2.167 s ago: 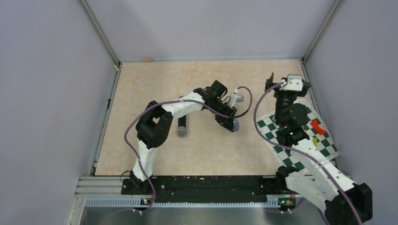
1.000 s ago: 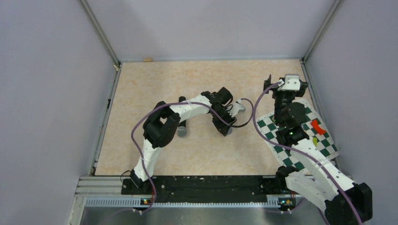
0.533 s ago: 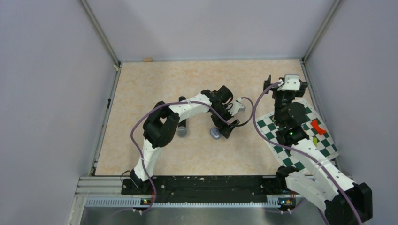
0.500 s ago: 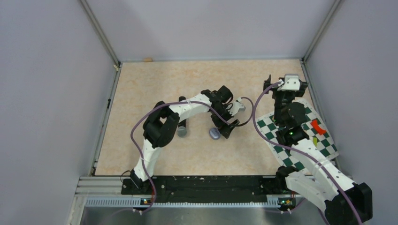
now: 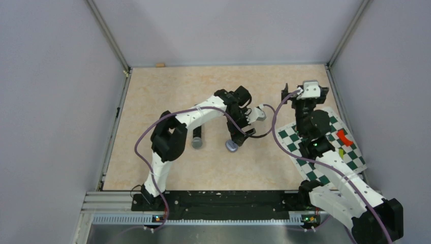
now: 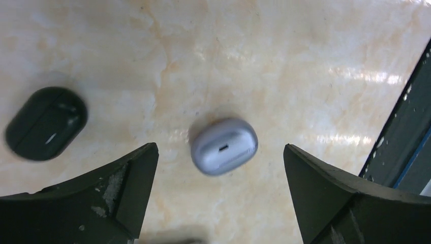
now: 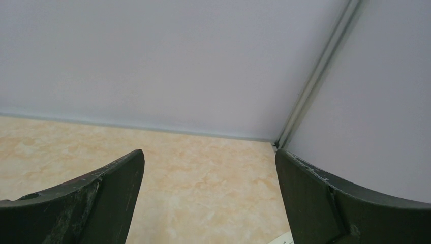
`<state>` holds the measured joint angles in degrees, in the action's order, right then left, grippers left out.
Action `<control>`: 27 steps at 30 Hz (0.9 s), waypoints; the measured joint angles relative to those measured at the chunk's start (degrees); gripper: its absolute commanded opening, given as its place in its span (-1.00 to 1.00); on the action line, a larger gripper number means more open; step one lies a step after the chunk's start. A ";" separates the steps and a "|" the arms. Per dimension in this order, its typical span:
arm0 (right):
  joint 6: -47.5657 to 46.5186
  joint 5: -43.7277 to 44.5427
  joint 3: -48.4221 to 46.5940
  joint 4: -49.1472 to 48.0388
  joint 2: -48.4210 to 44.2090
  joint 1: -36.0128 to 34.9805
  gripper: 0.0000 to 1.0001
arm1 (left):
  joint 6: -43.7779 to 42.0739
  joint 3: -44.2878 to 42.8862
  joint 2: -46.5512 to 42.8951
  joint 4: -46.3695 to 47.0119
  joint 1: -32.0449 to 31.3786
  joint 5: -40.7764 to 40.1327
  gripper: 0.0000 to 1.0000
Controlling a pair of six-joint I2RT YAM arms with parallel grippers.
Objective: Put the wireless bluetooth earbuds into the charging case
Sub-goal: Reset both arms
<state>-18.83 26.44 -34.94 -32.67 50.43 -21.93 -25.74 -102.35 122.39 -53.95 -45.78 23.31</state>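
A lavender charging case (image 6: 224, 152) lies on the beige table with its small port slot facing up; it appears in the top view as the same case (image 5: 232, 146). Straight above it hangs my left gripper (image 6: 219, 148), open, both fingers well clear of the case and nothing between them. From overhead, the left gripper (image 5: 240, 134) sits just right of the case. My right gripper (image 7: 209, 152) is open and empty, raised and pointing at the back right corner; it shows in the top view (image 5: 288, 94) near the right wall. The earbuds are out of view.
A black oval case (image 6: 45, 123) lies left of the lavender one, and overhead (image 5: 196, 142) is hidden under the left arm. A green-and-white checkered mat (image 5: 350, 162) with red and yellow pieces lies under the right arm. Walls enclose the table; a small tan piece (image 5: 160, 64) sits at the back wall.
My left gripper opened and let go of the lavender case, which now lies on the table. The gripper then drew back slightly. The right gripper shifted a little to the left.
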 measured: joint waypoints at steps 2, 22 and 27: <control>0.02 -3.72 -0.13 2.03 -0.02 0.09 0.98 | -2.75 -1.36 -2.36 -2.75 0.15 -0.70 0.97; 3.63 -20.57 -14.88 47.43 -19.71 1.11 0.98 | 9.53 38.56 -76.13 19.71 41.79 -1.31 0.97; 5.40 -20.50 -14.38 48.28 -27.91 1.11 0.98 | 12.37 46.21 -87.65 25.92 42.84 -9.25 0.97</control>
<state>-13.43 5.93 -49.32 15.62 22.52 -20.82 -13.37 -56.14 34.74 -28.03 -2.94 14.06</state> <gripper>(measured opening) 0.988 0.986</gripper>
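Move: The blue case lies just below the left hand's open fingers, about 4 cm down, within a centimetre back and right. The black case is some 13 cm ahead of that hand and 2 cm to its right, and the microphone's middle 9 cm ahead and 16 cm to its left, both about 4 cm below. From the right hand, the blue case lies roughly 29 cm left, 8 cm back and 31 cm down. The blue case, already let go, is left behind as the left hand lifts off it, then sweeps over the microphone, about 30 cm left and nearly as far up, bulging forward before drawing back, its fingers swinging up from pointing down, still wide open. The right hand, open too, swings left some 5 cm, then draws back about 12 cm, rising slightly and turning counter-clockwise. ##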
